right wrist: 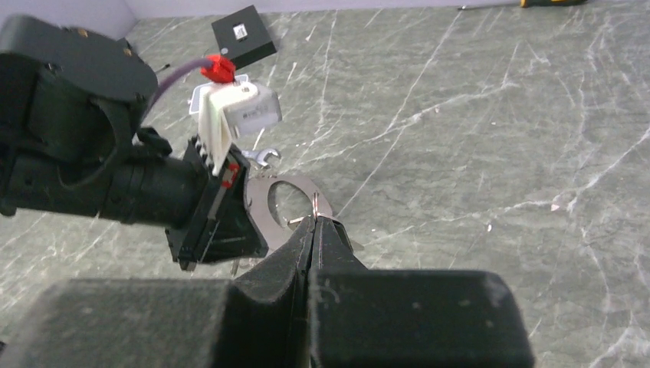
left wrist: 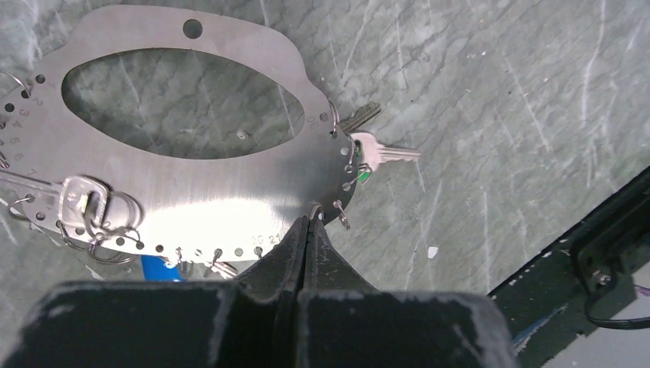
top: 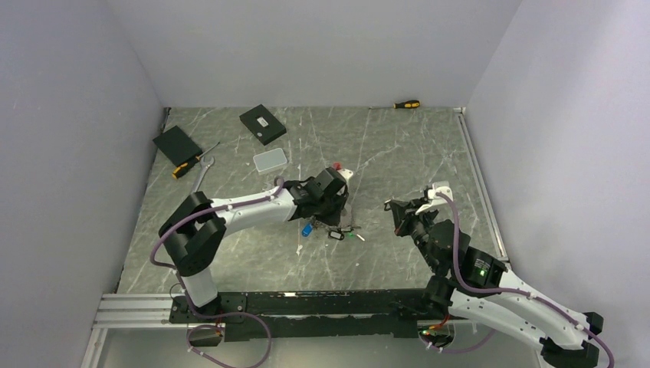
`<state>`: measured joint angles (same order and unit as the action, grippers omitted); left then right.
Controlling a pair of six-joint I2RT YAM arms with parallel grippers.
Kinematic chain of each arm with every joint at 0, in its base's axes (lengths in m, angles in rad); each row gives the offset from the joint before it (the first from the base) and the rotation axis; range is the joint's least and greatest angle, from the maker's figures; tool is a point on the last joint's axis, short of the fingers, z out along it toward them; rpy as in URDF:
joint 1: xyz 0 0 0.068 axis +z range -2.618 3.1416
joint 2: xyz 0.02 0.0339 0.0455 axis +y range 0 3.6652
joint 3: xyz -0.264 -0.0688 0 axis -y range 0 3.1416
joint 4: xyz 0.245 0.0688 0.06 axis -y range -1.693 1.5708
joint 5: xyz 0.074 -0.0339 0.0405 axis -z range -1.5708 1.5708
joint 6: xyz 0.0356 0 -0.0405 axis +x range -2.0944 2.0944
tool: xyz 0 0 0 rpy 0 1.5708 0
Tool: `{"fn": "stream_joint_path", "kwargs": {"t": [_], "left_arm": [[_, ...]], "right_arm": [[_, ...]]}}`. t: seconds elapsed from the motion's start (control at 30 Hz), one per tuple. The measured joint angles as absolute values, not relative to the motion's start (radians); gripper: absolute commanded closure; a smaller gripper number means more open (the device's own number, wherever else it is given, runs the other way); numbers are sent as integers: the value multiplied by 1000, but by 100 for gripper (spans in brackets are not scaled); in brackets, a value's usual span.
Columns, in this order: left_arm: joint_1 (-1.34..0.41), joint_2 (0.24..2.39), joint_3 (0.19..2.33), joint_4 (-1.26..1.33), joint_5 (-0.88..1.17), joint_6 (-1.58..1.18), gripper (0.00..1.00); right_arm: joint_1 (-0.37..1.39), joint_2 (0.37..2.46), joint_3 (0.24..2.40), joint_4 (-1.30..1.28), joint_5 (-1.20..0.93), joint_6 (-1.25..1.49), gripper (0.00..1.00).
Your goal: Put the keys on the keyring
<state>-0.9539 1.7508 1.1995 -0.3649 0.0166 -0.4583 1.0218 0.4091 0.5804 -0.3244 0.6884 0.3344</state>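
The keyring is a flat silver plate point(left wrist: 199, 184) with an oval cut-out and small numbered holes round its rim. Keys hang from those holes on little split rings: one silver key point(left wrist: 387, 153) at the right, another point(left wrist: 80, 201) at the left, and a blue tag point(left wrist: 161, 268) below. My left gripper point(left wrist: 310, 218) is shut on the plate's near rim. In the top view the left gripper point(top: 331, 216) is over the plate, with blue point(top: 306, 229) and green point(top: 351, 236) tags beside it. My right gripper point(right wrist: 314, 218) is shut, with a thin wire split ring point(right wrist: 314, 202) sticking out of its tips. It is to the right of the plate point(right wrist: 270, 201), apart from it.
At the back left lie a silver wrench point(top: 201, 175), a yellow-handled screwdriver point(top: 188, 165), two black boxes point(top: 262, 123) point(top: 177, 144) and a pale grey box point(top: 270, 159). Another screwdriver point(top: 406, 104) lies by the back wall. A black rail point(top: 306, 303) runs along the near edge.
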Motion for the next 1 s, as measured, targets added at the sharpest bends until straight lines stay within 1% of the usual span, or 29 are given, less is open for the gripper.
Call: {"fn": "stream_joint_path", "kwargs": {"t": [0.27, 0.53, 0.83, 1.0], "left_arm": [[-917, 1738, 1197, -356, 98, -502, 100], [-887, 1743, 1197, -359, 159, -519, 100], [-886, 1847, 1163, -344, 242, -536, 100], [-886, 1859, 1162, -322, 266, -544, 100]], "right_arm": [[1022, 422, 543, -323, 624, 395, 100], [1022, 516, 452, -272, 521, 491, 100], [1022, 596, 390, -201, 451, 562, 100], [1022, 630, 353, -171, 401, 613, 100]]}}
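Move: The right hand holds a ring with keys; the keyring's near edge, pinched in the left fingertips, lies about 12 cm to its left, 3 cm ahead and some 17 cm below. The blue tag is roughly 19 cm left and 5 cm ahead of the right hand, and the loose-hanging key about 7 cm left and 3 cm ahead, both some 20 cm lower. For the left hand, that edge is right between its fingers. Right hand carries its keys about 12 cm down and left towards the keyring edge the left hand lowers. ##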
